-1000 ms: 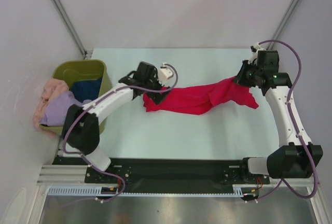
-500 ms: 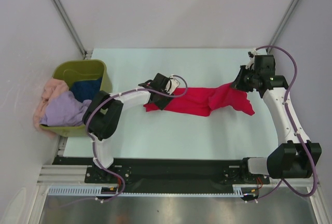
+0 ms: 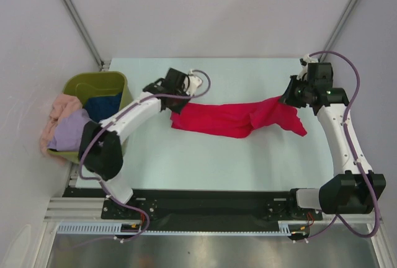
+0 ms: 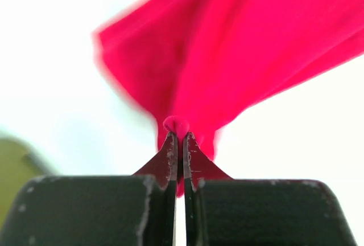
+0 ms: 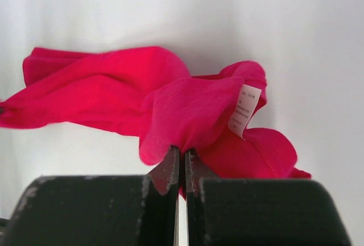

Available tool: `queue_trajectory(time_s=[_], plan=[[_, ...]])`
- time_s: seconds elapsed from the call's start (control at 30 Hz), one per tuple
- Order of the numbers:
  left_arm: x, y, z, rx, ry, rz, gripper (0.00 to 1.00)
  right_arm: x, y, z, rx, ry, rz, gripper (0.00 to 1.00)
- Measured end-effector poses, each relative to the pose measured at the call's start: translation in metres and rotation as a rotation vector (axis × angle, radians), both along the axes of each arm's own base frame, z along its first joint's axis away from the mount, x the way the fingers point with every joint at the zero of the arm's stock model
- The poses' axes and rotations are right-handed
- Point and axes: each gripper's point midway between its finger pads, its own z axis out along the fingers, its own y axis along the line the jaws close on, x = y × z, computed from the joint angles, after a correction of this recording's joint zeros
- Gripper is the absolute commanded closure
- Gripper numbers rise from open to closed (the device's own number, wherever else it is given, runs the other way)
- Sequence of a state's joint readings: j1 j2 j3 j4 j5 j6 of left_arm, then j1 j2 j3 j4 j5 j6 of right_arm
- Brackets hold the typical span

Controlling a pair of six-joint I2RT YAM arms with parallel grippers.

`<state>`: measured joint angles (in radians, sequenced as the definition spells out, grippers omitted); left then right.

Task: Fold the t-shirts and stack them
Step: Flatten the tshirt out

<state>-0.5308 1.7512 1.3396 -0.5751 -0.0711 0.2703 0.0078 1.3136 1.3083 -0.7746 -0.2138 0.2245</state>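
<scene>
A bright red t-shirt (image 3: 232,118) hangs bunched in a long band between my two arms, over the middle of the pale table (image 3: 211,156). My left gripper (image 3: 180,97) is shut on the red t-shirt at its left end; in the left wrist view (image 4: 180,138) a small fold of red cloth is pinched between the tips. My right gripper (image 3: 290,94) is shut on the right end; in the right wrist view (image 5: 181,152) the cloth and its white label (image 5: 244,110) sit just above the tips. Lavender (image 3: 73,129), peach-pink (image 3: 61,107) and dark blue (image 3: 102,105) t-shirts lie at the left.
An olive-green tub (image 3: 99,88) stands at the table's left edge, with the other shirts piled in it and spilling over its left side. Grey walls enclose the table on three sides. The arm bases sit on a black rail (image 3: 211,209) at the near edge.
My left gripper reached onto the left end of the red shirt, closed on it and drew back up and left with it. The right gripper kept its hold, shifting only slightly.
</scene>
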Motion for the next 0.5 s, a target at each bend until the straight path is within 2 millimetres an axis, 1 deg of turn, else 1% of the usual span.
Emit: queue_trajectory(time_s=[0.07,0.1,0.13,0.17,0.2,0.27,0.33,0.37,0.4,0.43,0.5], plan=[[0.004,0.007,0.041,-0.052,-0.039,0.013,1.00,0.000,-0.003,0.013,-0.005,-0.026,0.001,1.00],[0.006,0.012,0.068,-0.086,-0.073,0.022,1.00,0.000,-0.005,0.020,-0.006,-0.045,0.003,1.00],[0.008,0.019,0.101,-0.121,-0.117,0.034,1.00,-0.002,-0.005,0.029,-0.007,-0.075,0.008,1.00],[0.008,0.026,0.126,-0.147,-0.156,0.045,1.00,-0.005,-0.005,0.041,-0.008,-0.112,0.018,1.00],[0.008,0.035,0.158,-0.176,-0.215,0.059,1.00,-0.009,-0.005,0.053,-0.007,-0.151,0.028,1.00],[0.000,0.056,0.220,-0.219,-0.329,0.081,1.00,-0.025,0.000,0.079,0.001,-0.238,0.053,1.00],[-0.016,0.076,0.272,-0.252,-0.435,0.104,1.00,-0.042,0.005,0.103,0.015,-0.319,0.077,1.00],[-0.027,0.083,0.294,-0.268,-0.482,0.108,1.00,-0.052,0.008,0.116,0.023,-0.366,0.091,1.00],[-0.036,0.086,0.308,-0.281,-0.514,0.107,1.00,-0.061,0.010,0.127,0.033,-0.407,0.097,1.00],[-0.048,0.090,0.324,-0.297,-0.551,0.105,0.99,-0.068,0.012,0.133,0.044,-0.433,0.096,1.00],[-0.058,0.094,0.338,-0.311,-0.587,0.104,1.00,-0.077,0.013,0.137,0.064,-0.463,0.087,1.00]])
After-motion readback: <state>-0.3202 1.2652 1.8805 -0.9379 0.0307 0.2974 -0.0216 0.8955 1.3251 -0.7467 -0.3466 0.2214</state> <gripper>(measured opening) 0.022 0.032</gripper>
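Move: Stretched between the hands, the red t-shirt has its middle about 25 cm to the right, 3 cm back and 7 cm below the left hand, which pinches its left end. The right hand pinches the other end, that middle some 15 cm to its left, 2 cm back and 17 cm below; a loose right corner lies around 9 cm right, 8 cm back and 18 cm down. The green bin's middle is roughly 32 cm to the left hand's left and 2 cm back. Whipping the t-shirt's left end upward, the left hand climbs about 34 cm while swinging left towards the bin and, late on, drawing back a little. The right hand rises more modestly and pulls back by roughly half that rise. Both wrists tilt the fingertips up and forward by some 30 degrees, their shut fingers keeping the cloth pinched. ##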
